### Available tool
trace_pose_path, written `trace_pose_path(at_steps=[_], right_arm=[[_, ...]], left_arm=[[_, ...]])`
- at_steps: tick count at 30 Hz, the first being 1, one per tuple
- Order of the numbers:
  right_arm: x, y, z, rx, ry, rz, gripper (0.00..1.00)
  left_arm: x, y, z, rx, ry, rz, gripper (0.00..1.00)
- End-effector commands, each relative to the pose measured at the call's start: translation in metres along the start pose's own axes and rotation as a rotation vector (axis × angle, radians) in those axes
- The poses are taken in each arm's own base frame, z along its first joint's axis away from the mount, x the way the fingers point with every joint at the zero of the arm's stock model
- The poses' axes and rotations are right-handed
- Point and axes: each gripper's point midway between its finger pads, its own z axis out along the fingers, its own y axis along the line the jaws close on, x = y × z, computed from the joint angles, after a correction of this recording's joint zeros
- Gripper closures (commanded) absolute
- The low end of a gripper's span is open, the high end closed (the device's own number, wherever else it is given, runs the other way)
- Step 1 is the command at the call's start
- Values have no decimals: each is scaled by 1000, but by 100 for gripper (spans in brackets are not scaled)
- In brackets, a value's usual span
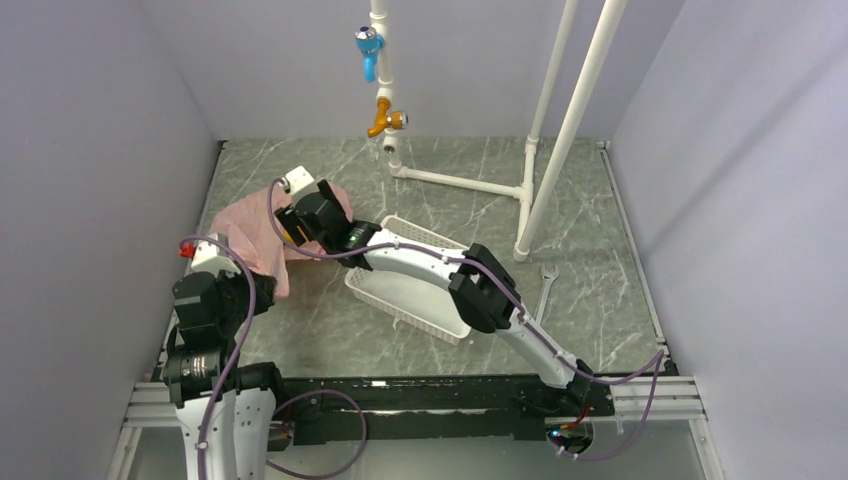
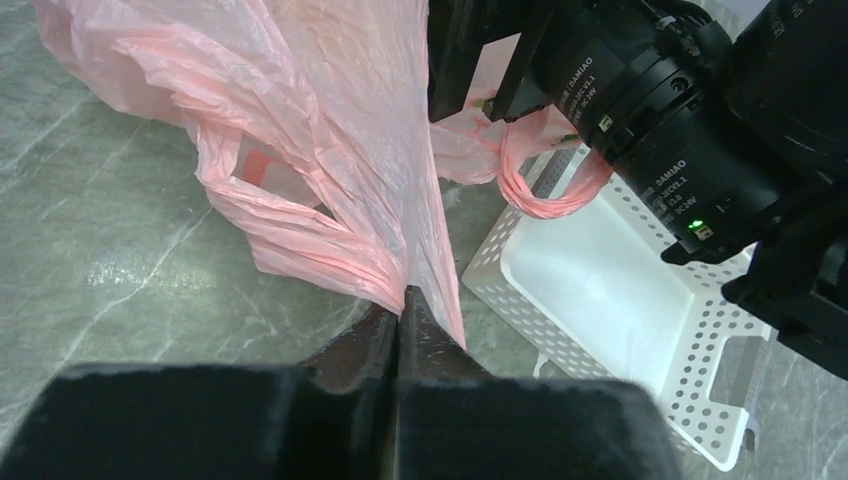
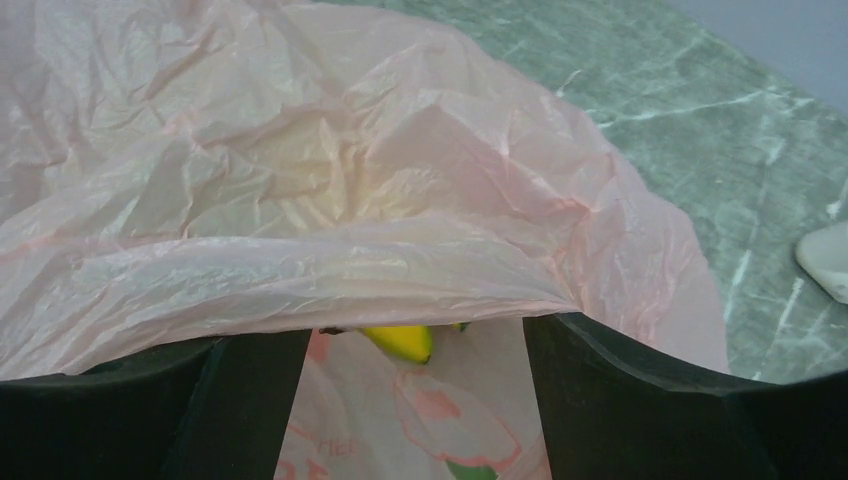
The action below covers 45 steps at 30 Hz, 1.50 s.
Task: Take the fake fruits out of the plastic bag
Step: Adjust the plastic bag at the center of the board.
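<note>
The pink plastic bag (image 1: 255, 222) lies crumpled at the table's left, beside the white basket. My left gripper (image 2: 404, 300) is shut on a gathered edge of the bag (image 2: 330, 150) and shows in the top view (image 1: 268, 288) at the bag's near corner. My right gripper (image 3: 415, 400) is open, with both fingers inside the bag's mouth and the upper layer (image 3: 300, 200) draped over them. In the top view it (image 1: 300, 218) sits over the bag. A yellow banana tip (image 3: 402, 341) shows between the fingers, deeper in. The other fruits are hidden.
The white slotted basket (image 1: 372, 291) lies under my right arm, also in the left wrist view (image 2: 600, 290). A wrench (image 1: 545, 285) lies to its right. White pipes (image 1: 540, 190) stand at the back. Walls close in on both sides. A small red thing (image 1: 186, 248) shows by my left arm.
</note>
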Motion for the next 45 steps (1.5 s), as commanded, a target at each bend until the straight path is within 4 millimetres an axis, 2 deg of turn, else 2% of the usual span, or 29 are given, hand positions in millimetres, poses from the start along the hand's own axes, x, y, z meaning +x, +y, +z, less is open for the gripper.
trace_pose_path(at_steps=[1,3,4,5,7,12,15,16,22,24,26,30,35,40,45], right_arm=[[-50,14,-29,-120,-73,54,20],[-48,26,-38,-185,-60,94,20],[-47,29,-41,-209,-57,118,20],[-47,31,-45,-225,-55,142,20],[-46,35,-53,-259,-49,191,20],[-55,37,-78,-345,-51,330,21],[-63,33,-92,-401,-59,413,22],[-64,30,-96,-419,-54,441,22],[-66,1,-123,-517,-26,632,26],[-66,-9,-134,-533,-22,665,26],[-65,-19,-143,-521,-22,675,26],[-61,-22,-160,-541,-17,658,26],[-62,-33,-176,-513,-47,632,27],[-64,-50,-190,-451,-100,611,26],[-66,-58,-198,-443,-140,617,26]], left_arm=[[-9,-5,-3,16,-31,6,80],[-11,-5,-6,8,-32,8,47],[-13,-5,-8,2,-39,10,36],[-17,-6,-11,-1,-55,15,29],[-28,-11,-21,10,-103,32,24],[-70,-10,-44,-65,-249,44,29],[-92,-30,-40,25,-301,111,30],[-93,-37,-34,60,-272,128,29],[-82,-36,13,85,-77,154,33],[-76,-36,26,101,-4,167,37],[-72,-37,40,114,56,191,36],[-70,-15,66,-121,137,329,30],[-54,0,88,-326,258,484,23],[-32,12,111,-413,354,609,18],[-17,18,122,-469,432,701,19]])
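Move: The left hand, shut on the bag's near edge, has the middle of the plastic bag about 20 cm ahead, level sideways and some 11 cm below. The basket's middle is roughly 27 cm to its right, 14 cm ahead and 13 cm below. From the right hand, reaching open under the bag's rim, the bag's middle lies about 3 cm ahead, 3 cm left and 6 cm below; a yellow fruit is 3 cm ahead, 1 cm left and 7 cm below. Open the left gripper to let go of the bag's edge, lift it about 9 cm, then swing it forward some 11 cm and down over the bag, rolling its left side up and tipping the open fingers steeply downward. Meanwhile draw the open right gripper back out from under the rim, then to the right and up, well clear of the bag, rolling its left side up and tipping it down. ##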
